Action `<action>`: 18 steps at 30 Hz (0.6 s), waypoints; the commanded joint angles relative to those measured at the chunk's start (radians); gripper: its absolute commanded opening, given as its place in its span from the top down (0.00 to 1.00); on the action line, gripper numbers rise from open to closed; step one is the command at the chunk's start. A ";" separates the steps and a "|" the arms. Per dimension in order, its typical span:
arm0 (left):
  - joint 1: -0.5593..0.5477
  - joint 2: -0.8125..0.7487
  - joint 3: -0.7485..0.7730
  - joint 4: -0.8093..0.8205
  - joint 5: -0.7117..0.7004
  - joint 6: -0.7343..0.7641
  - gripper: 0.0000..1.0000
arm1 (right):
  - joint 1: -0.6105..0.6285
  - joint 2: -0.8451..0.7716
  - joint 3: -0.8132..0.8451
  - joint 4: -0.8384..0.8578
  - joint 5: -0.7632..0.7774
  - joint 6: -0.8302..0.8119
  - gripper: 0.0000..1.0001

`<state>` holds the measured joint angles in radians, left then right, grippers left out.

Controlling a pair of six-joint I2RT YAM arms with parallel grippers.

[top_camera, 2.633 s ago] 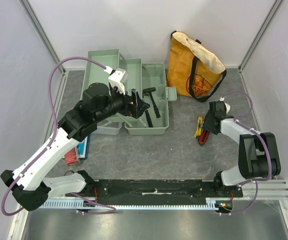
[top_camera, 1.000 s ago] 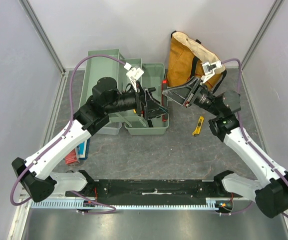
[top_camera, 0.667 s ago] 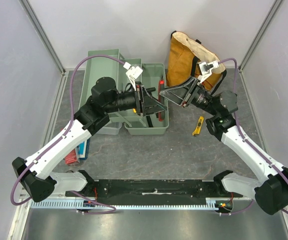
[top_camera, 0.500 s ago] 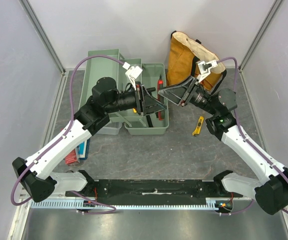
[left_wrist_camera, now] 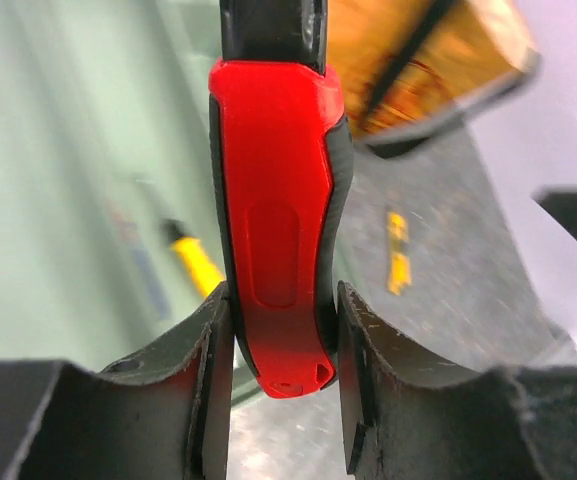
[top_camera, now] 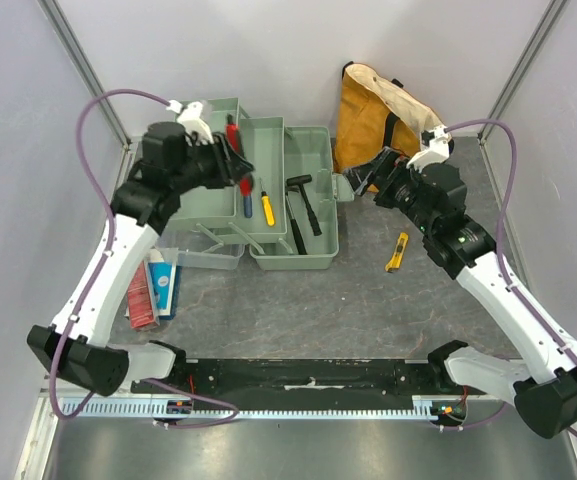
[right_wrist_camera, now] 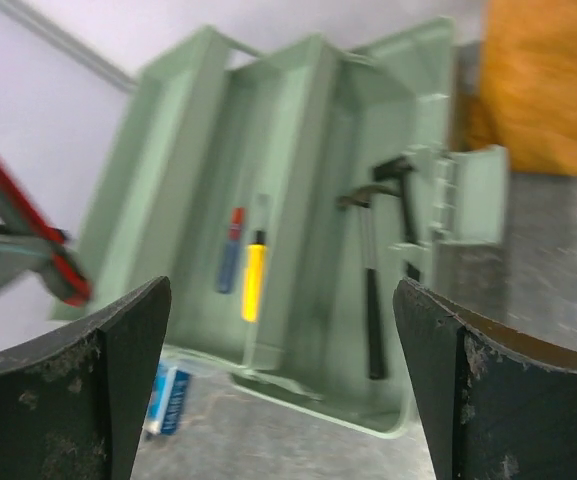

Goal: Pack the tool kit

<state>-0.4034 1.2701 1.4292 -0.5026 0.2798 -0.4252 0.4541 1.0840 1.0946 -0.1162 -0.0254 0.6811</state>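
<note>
The sage-green toolbox [top_camera: 320, 160] lies open at the back with its trays folded out. Inside are a yellow-handled screwdriver [top_camera: 266, 206], a red and blue one [top_camera: 248, 192] and a black hammer [top_camera: 306, 205]. My left gripper [top_camera: 226, 160] is over the box's left tray, shut on a red-handled tool [top_camera: 234, 135]. In the left wrist view the red and black handle [left_wrist_camera: 273, 220] is clamped between the fingers of that gripper [left_wrist_camera: 280, 335]. My right gripper [top_camera: 364, 180] is open and empty beside the box's right end. Its wrist view [right_wrist_camera: 283, 380] looks down on the box [right_wrist_camera: 178, 140].
A mustard-yellow tote bag [top_camera: 388, 125] stands at the back right, just behind my right gripper. A yellow utility knife [top_camera: 397, 251] lies on the table right of the box. Red and blue packets [top_camera: 154, 288] lie at the front left of the box.
My left arm has swung from the box's middle to its far left tray, carrying the red-handled tool. My right gripper has drawn back to the right, away from the box.
</note>
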 commanded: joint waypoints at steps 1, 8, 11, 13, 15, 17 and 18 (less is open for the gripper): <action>0.126 0.069 0.140 -0.146 -0.114 0.160 0.98 | -0.005 0.017 -0.038 -0.172 0.215 -0.074 0.02; 0.219 0.261 0.327 -0.333 -0.205 0.288 0.98 | -0.020 0.051 -0.130 -0.256 0.356 -0.057 0.03; 0.251 0.342 0.401 -0.414 -0.241 0.325 0.98 | -0.034 0.068 -0.160 -0.287 0.430 -0.061 0.03; 0.264 0.380 0.433 -0.461 -0.263 0.356 0.98 | -0.048 0.083 -0.180 -0.304 0.458 -0.068 0.03; 0.270 0.409 0.447 -0.488 -0.277 0.379 0.98 | -0.061 0.100 -0.203 -0.312 0.490 -0.071 0.03; 0.275 0.431 0.454 -0.505 -0.333 0.393 0.98 | -0.081 0.134 -0.225 -0.312 0.508 -0.074 0.04; 0.276 0.439 0.456 -0.511 -0.343 0.394 0.98 | -0.091 0.154 -0.231 -0.313 0.510 -0.077 0.06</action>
<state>-0.1368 1.6924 1.8275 -0.9417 0.0189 -0.1200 0.3935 1.1858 0.8944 -0.4061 0.3862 0.6235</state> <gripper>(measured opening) 0.439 0.964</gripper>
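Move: The left hand holds the red-handled tool; the toolbox's leftmost tray, where it is headed, is centred about 15 cm ahead, 12 cm left and 20 cm below. In the middle tray, the blue screwdriver lies roughly 8 ahead and 2 right, the yellow screwdriver 7 ahead and 7 right. From the empty right hand, the yellow cutter lies about 5 ahead, 14 right and 33 below; the box's hammer bin is some 18 ahead, 15 left. Keeping the red-handled tool pinched, the left hand swings left and forward over the leftmost tray, then sinks increasingly, about 20 cm in all, turning counter-clockwise and tipping its fingers down. Meanwhile the right hand, wide open, drops nearly 20 cm and shifts some 10 cm right, away from the box and towards the yellow cutter, turning clockwise as its fingers tip down. ##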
